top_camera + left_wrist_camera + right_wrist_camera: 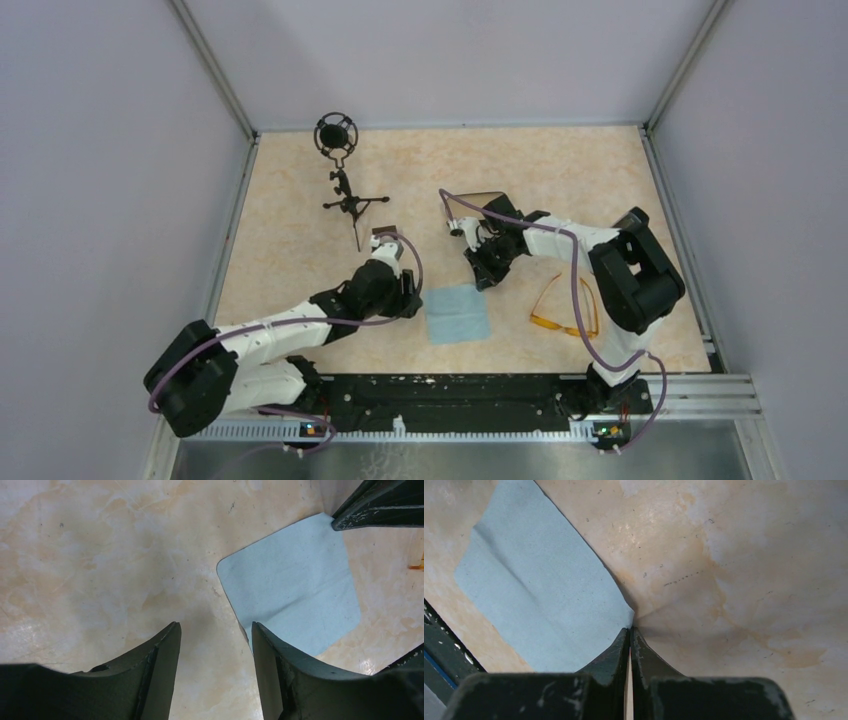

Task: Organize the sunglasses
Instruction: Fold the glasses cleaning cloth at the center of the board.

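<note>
The sunglasses (565,306), with orange lenses and thin orange arms, lie on the table right of the light blue cloth (458,313), apart from both grippers. A sliver of the sunglasses (417,566) shows at the left wrist view's right edge. My right gripper (487,272) (630,628) is shut on the far right corner of the cloth (544,595), whose edge is slightly lifted there. My left gripper (410,300) (212,625) hangs open astride the left edge of the cloth (295,590), one finger over it and the other over bare table.
An open black case (487,203) with tan lining lies behind the right arm, partly hidden. A black microphone on a small tripod (342,170) stands at the back left. Grey walls enclose the table on three sides.
</note>
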Robot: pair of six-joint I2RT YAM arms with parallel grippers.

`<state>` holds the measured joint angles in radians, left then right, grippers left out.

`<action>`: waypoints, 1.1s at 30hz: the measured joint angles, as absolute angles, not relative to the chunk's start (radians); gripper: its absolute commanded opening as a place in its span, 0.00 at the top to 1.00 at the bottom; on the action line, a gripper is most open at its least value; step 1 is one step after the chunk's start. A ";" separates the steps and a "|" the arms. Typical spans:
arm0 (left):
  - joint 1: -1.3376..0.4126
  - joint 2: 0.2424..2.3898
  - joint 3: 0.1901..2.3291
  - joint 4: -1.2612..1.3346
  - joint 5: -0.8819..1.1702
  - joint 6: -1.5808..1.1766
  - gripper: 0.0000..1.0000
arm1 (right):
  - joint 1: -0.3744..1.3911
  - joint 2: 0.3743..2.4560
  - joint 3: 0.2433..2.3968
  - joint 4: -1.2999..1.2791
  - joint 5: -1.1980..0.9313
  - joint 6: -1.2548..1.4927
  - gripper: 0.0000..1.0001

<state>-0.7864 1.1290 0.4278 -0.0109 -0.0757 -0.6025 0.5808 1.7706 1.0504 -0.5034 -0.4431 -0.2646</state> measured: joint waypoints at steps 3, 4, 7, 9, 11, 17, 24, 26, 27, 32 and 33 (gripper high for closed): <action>-0.776 1.171 0.428 0.033 -0.080 -0.598 0.43 | 0.581 1.771 1.054 -0.502 -0.425 -0.260 1.00; -0.772 1.189 0.429 0.046 -0.080 -0.596 0.44 | 0.580 1.771 1.055 -0.499 -0.417 -0.260 1.00; -0.766 1.258 0.447 0.069 -0.083 -0.581 0.48 | 0.580 1.771 1.056 -0.498 -0.412 -0.260 1.00; -0.762 1.302 0.466 0.088 -0.083 -0.574 0.53 | 0.580 1.771 1.056 -0.498 -0.412 -0.261 1.00; -0.760 1.339 0.487 0.111 -0.077 -0.570 0.56 | 0.580 1.771 1.056 -0.498 -0.412 -0.261 1.00; -0.760 1.411 0.522 0.160 -0.046 -0.566 0.60 | 0.572 1.771 1.056 -0.498 -0.413 -0.261 1.00; -0.759 1.451 0.536 0.200 -0.017 -0.564 0.65 | 0.567 1.771 1.056 -0.498 -0.413 -0.261 1.00; -0.759 1.472 0.551 0.210 -0.006 -0.561 0.68 | 0.566 1.771 1.056 -0.498 -0.413 -0.261 1.00; -0.759 1.483 0.559 0.215 0.002 -0.558 0.70 | 0.566 1.771 1.056 -0.498 -0.413 -0.261 1.00; -0.758 1.522 0.581 0.237 0.019 -0.548 0.84 | 0.559 1.771 1.056 -0.499 -0.414 -0.261 1.00; -0.758 1.529 0.587 0.237 0.020 -0.546 0.86 | 0.556 1.771 1.056 -0.499 -0.415 -0.261 1.00</action>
<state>-0.7578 1.5291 0.5865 0.2371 0.0204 -0.5457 0.5564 1.7706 1.0557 -0.4988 -0.4149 -0.2611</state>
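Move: The far-left corner of the cleaning cloth lies about 4 cm ahead of the left hand, 4 cm to its right and 3 cm below; the cloth's middle is about 9 cm to that hand's right and 1 cm nearer the base. The brown stand is some 15 cm ahead and 5 cm to its left. From the right hand, already shut on the far-right corner, the far-left corner is about 11 cm left and 1 cm back. Forward and down first, then swinging rightward, the left hand goes in over the board to the cloth's far-left corner, about 5 cm right, 4 to 5 cm forward and 2 cm lower in all. Its half-open fingers narrow around that corner as it arrives. Meanwhile the right hand keeps its pinch on the far-right corner and drags it about 1 cm forward and slightly right, staying low. ##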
